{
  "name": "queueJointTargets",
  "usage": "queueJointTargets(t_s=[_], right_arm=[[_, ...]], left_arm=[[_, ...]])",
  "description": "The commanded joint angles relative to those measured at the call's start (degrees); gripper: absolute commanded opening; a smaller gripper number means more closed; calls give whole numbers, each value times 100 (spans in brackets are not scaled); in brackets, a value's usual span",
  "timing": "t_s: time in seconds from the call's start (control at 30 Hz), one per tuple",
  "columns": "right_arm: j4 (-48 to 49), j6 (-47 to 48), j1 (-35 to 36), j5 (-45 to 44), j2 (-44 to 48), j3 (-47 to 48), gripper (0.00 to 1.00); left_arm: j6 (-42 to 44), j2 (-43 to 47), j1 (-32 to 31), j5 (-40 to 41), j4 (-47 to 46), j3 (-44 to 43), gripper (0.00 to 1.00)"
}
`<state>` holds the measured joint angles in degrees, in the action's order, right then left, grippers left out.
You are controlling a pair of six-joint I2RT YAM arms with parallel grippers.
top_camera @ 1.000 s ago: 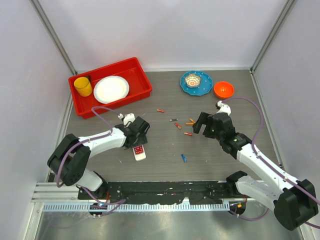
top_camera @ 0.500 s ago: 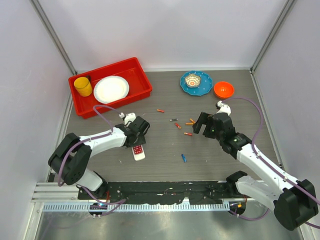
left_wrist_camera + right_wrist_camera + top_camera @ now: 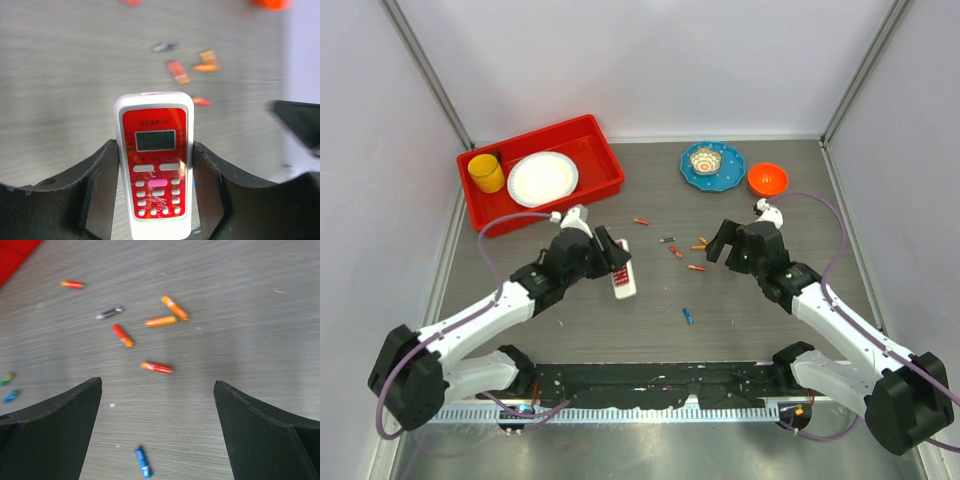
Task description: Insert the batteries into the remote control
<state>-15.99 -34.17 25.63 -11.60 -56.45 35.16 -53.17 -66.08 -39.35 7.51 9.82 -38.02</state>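
The remote control (image 3: 155, 165), white with a red button face and a small screen, sits upright between my left gripper's (image 3: 154, 150) black fingers, red face toward the camera. In the top view the left gripper (image 3: 617, 268) holds the remote control (image 3: 623, 282) left of the table's middle, shut on its two long sides. Several batteries lie loose on the table: an orange-red one (image 3: 157, 367), an orange pair (image 3: 161, 321), a dark one (image 3: 109, 312) and a blue one (image 3: 142, 462). My right gripper (image 3: 157, 384) hangs open over them with nothing between its fingers, right of the battery cluster (image 3: 696, 268).
A red bin (image 3: 602, 148) at the back left holds a yellow cup (image 3: 486, 172) and a white plate (image 3: 542, 178). A blue plate (image 3: 728, 172) with a small bowl and an orange bowl (image 3: 767, 179) stand at the back right. One battery (image 3: 640, 221) lies apart toward the bin.
My left gripper closed on the remote control, then carried it to the right toward the table's middle, the arm stretching out. The right arm has barely moved.
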Motion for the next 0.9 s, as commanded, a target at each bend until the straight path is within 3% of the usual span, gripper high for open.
queueJointTargets(t_s=[0.0,0.23,0.33,0.47,0.67,0.87], right_arm=[[1210,-336,-215,1907,274,35,100],[3221,-984,-260,3969,582,-518,100],[3488,-1275,-260,4471,478,-615,100],[4312,-1958,-243,4911,458,-799,100],[5641,-2550,-76,5018,398,-1055,100],[5309,-2094,355,4895,64,-678,100]], left_arm=[[219,631,-2,-1163,-2822,382,0],[35,940,138,-2015,-4505,901,0],[-481,712,410,-2622,-5699,1094,0],[-1081,203,718,-2719,-7481,1481,0],[-1853,-668,771,-2851,-9118,1491,0],[-2276,-1293,771,-3027,-9841,1368,0]])
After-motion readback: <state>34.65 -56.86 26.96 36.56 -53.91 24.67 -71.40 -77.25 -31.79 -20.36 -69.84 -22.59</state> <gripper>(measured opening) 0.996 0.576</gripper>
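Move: Level with the left hand and roughly 25 cm to its right, some 2 cm farther out, hangs the open right gripper, which the held remote control is taken to. From the right hand, the remote is about 25 cm to the left and 2 cm back, at its height. On the table some 11 cm below, counted from the right hand, are a red battery 5 cm ahead and 5 cm left, and the orange batteries 11 cm ahead and 4 cm left. Raising the remote about 13 cm and carrying it some 5 cm right, the left hand keeps its pinch on the remote's sides and rolls its left side down nearly 50 degrees, tipping its fingers up and towards the right gripper. The right hand comes to meet it, left and up about equally and then back too, its left side rolling up and its fingers swinging counter-clockwise towards the remote, still wide open. ##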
